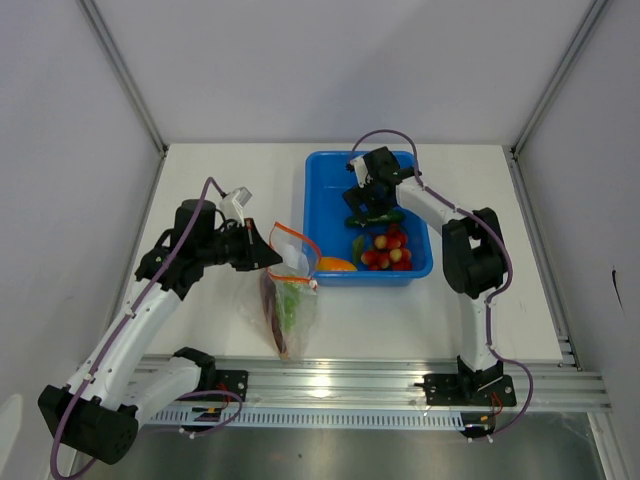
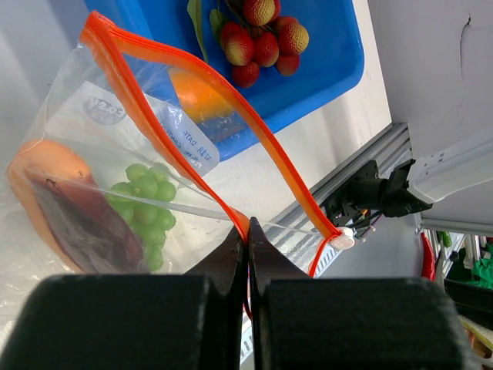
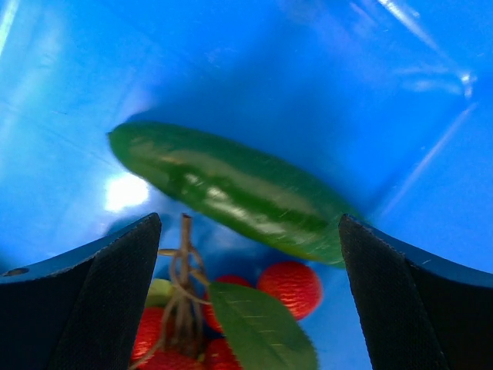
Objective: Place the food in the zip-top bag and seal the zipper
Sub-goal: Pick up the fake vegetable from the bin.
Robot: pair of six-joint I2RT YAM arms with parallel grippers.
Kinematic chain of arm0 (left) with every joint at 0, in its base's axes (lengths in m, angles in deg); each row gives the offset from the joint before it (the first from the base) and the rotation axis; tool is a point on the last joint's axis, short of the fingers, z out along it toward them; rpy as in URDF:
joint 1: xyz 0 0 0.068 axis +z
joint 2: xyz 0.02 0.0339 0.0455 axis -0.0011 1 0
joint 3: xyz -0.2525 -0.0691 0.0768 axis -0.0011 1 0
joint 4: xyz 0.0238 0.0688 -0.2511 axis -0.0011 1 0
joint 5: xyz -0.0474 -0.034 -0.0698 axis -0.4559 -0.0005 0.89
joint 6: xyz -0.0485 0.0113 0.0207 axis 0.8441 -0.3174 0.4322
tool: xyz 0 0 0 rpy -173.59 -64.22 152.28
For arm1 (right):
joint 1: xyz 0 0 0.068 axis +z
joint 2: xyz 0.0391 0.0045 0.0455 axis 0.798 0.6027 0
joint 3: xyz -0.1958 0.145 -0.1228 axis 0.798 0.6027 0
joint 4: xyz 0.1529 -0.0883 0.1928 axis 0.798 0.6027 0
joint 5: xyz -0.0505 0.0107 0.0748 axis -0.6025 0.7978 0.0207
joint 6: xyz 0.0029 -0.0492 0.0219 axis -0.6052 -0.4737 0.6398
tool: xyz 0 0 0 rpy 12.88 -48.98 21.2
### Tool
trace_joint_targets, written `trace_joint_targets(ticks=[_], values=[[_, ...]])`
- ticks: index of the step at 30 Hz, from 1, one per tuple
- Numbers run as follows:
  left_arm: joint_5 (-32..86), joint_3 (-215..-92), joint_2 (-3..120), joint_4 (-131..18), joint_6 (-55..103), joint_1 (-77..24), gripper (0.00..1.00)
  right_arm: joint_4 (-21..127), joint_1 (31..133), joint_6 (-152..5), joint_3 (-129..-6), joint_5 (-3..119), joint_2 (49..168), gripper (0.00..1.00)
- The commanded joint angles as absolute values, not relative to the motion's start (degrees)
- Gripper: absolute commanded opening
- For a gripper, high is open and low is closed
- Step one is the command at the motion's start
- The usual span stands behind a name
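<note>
The clear zip-top bag (image 1: 290, 305) hangs off the bin's front left corner, its mouth held open. My left gripper (image 2: 248, 231) is shut on the orange-red zipper (image 2: 146, 108) at the mouth's near edge. A green grape bunch (image 2: 146, 208) and a red-brown meat slice (image 2: 77, 227) lie inside the bag. In the blue bin, my right gripper (image 3: 250, 223) stands wide open just above the dark green cucumber (image 3: 231, 189), with nothing between its fingers. Small red fruits (image 3: 289, 285) with a leaf lie below it. An orange-yellow piece (image 1: 335, 264) sits in the bin's front left corner.
The blue bin (image 1: 322, 190) stands at the table's middle back. An aluminium rail (image 1: 380, 385) runs along the near edge, with both arm bases bolted to it. Grey walls close in the left and right sides.
</note>
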State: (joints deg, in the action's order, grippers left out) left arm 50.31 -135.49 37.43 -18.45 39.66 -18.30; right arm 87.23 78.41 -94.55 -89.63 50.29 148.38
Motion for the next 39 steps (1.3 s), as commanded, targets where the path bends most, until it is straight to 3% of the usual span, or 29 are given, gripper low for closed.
trace_joint_targets(ticks=[1, 14, 23, 29, 36, 39], values=[[51.70, -135.90, 36.78, -19.83, 38.45, -17.99, 0.01, 87.10, 78.16, -100.35, -90.16, 46.88, 149.35, 1.00], [52.31, -136.78, 38.19, -19.92, 39.33, -17.99, 0.00, 87.54, 77.20, -102.64, -90.68, 50.12, 151.90, 0.92], [52.58, -136.78, 38.37, -19.92, 39.95, -17.99, 0.00, 87.98, 76.49, -100.44, -92.71, 53.91, 154.63, 0.75], [52.49, -136.87, 37.93, -19.57, 40.30, -17.99, 0.01, 85.96, 76.58, -98.25, -93.06, 55.05, 152.96, 0.59], [52.31, -137.22, 37.66, -19.22, 40.82, -17.99, 0.01, 84.29, 76.84, -94.21, -95.08, 58.12, 148.04, 0.23], [52.14, -137.22, 37.66, -19.22, 41.09, -17.99, 0.01, 83.50, 77.55, -91.83, -94.73, 59.44, 144.35, 0.19]])
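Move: The cucumber lies crosswise in the blue bin just under the open right gripper, its middle about 2 cm ahead, 1 cm left and 4 cm below. The lychees sit some 7 cm back and 3 cm right of the hand, their leaf about 7 cm back and 4 cm left, and the orange vegetable roughly 11 cm back and 11 cm left, all near the cucumber's height. From the left hand the cucumber is about 25 cm ahead, 22 cm right and 20 cm below. The cucumber is taken near its right-hand end: the right hand sinks about 4 cm onto it, easing slightly right on the way, and its wide-open fingers close to about half, pinching it from both sides. Then the hand rises some 2.5 cm and shifts a little left with it. The left hand keeps its shut grip on the bag's orange zipper rim. ##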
